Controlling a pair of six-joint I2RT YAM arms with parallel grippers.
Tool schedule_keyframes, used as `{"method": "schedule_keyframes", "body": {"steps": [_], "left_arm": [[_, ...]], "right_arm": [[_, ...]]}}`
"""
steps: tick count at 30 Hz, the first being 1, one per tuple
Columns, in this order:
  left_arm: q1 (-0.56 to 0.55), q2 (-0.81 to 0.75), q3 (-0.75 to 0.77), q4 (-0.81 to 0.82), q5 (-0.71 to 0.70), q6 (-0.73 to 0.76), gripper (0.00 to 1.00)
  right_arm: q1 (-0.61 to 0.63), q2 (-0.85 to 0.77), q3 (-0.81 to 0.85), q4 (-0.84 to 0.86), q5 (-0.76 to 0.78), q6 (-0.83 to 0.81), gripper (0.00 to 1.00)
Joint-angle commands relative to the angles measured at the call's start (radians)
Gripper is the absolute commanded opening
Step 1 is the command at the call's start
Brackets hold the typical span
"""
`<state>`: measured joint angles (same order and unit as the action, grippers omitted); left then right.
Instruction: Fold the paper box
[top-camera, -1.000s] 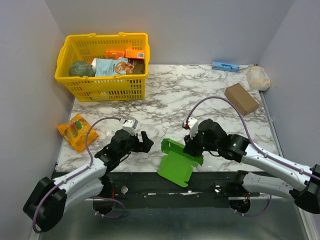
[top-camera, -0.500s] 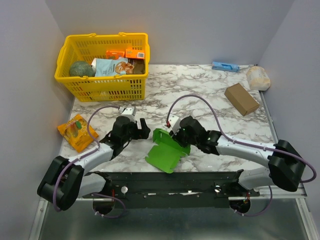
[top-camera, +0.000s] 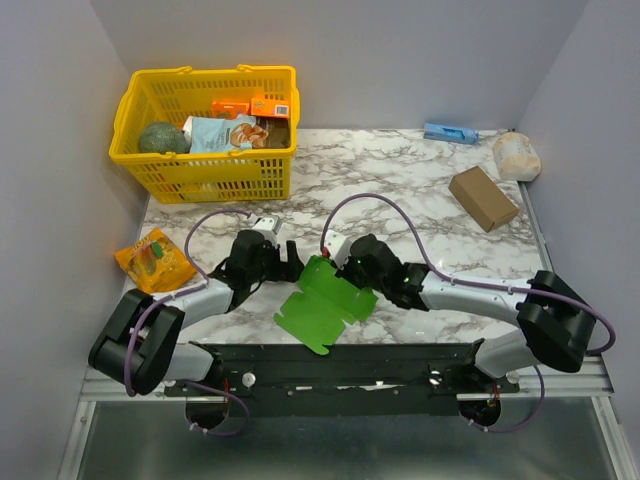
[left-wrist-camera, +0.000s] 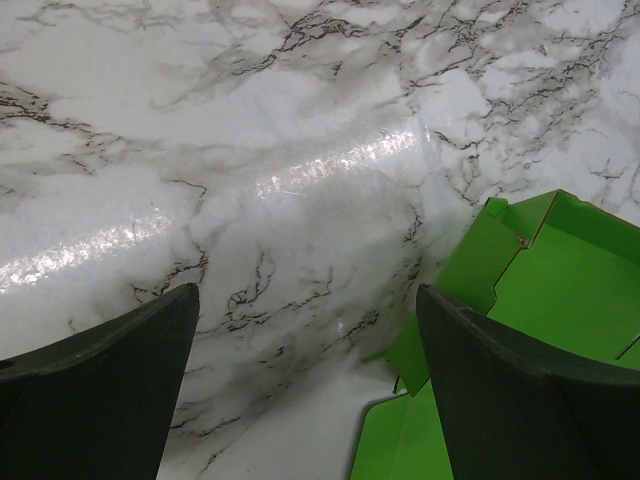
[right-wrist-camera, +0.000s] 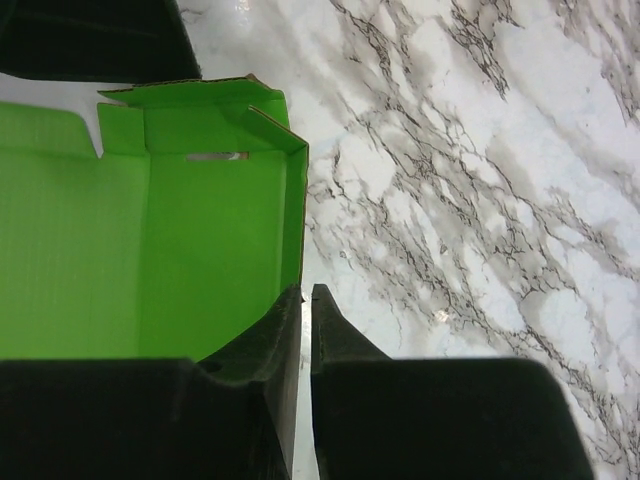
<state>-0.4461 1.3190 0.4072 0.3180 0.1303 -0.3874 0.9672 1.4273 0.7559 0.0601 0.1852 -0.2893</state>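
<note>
The paper box is a bright green creased card, lying opened out near the table's front edge. My right gripper is at the box's far right corner. In the right wrist view its jaws are almost together, pinching the edge of an upright green side wall; the box's inside spreads out to the left. My left gripper hovers just left of the box, wide open. In the left wrist view its gripper holds only marble, and the paper box lies beside the right finger.
A yellow basket with groceries stands at the back left. An orange packet lies at the left edge. A brown cardboard box, a blue pack and a white bag are at the back right.
My right gripper carried the green box left and further onto the table, laid it flatter, and its jaws narrowed. My left arm moved slightly toward the back, still open.
</note>
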Motion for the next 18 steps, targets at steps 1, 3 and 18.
{"method": "schedule_keyframes", "body": {"steps": [1,3,18], "left_arm": [[0.004,-0.021,0.018,0.021,0.002,0.004,0.98],[0.004,-0.038,0.012,0.015,-0.029,-0.007,0.98],[0.003,-0.13,-0.055,0.158,0.175,0.038,0.96]], "right_arm": [[0.005,0.033,0.019,0.02,0.013,0.007,0.18],[0.007,0.053,0.032,-0.002,0.002,0.025,0.2],[0.004,-0.126,0.082,-0.278,-0.033,0.49,0.5]]}}
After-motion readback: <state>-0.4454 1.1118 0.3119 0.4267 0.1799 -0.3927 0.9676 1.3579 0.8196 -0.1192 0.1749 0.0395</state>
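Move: The box's folded tray half has its middle about 5 cm back and 8 cm right of the left hand, some 3 cm below. Its left end wall is nearer, roughly 2 cm back and 3 cm right. From the right hand, at the far long wall, the tray's middle is about 3 cm back, 1 cm left and 4 cm below; the flat panel lies some 11 cm back and 8 cm left. Straight up goes the left hand, some 5 cm, slowly at first, drawing clear of the tray's left end wall with fingers still wide and tipping up about 10 degrees. The right hand first sinks 1.5 cm at the far long wall, its nearly shut fingers opening to about half, then rises about 3 cm while easing back 2 cm, fingers tipping steeper and swinging clockwise. ##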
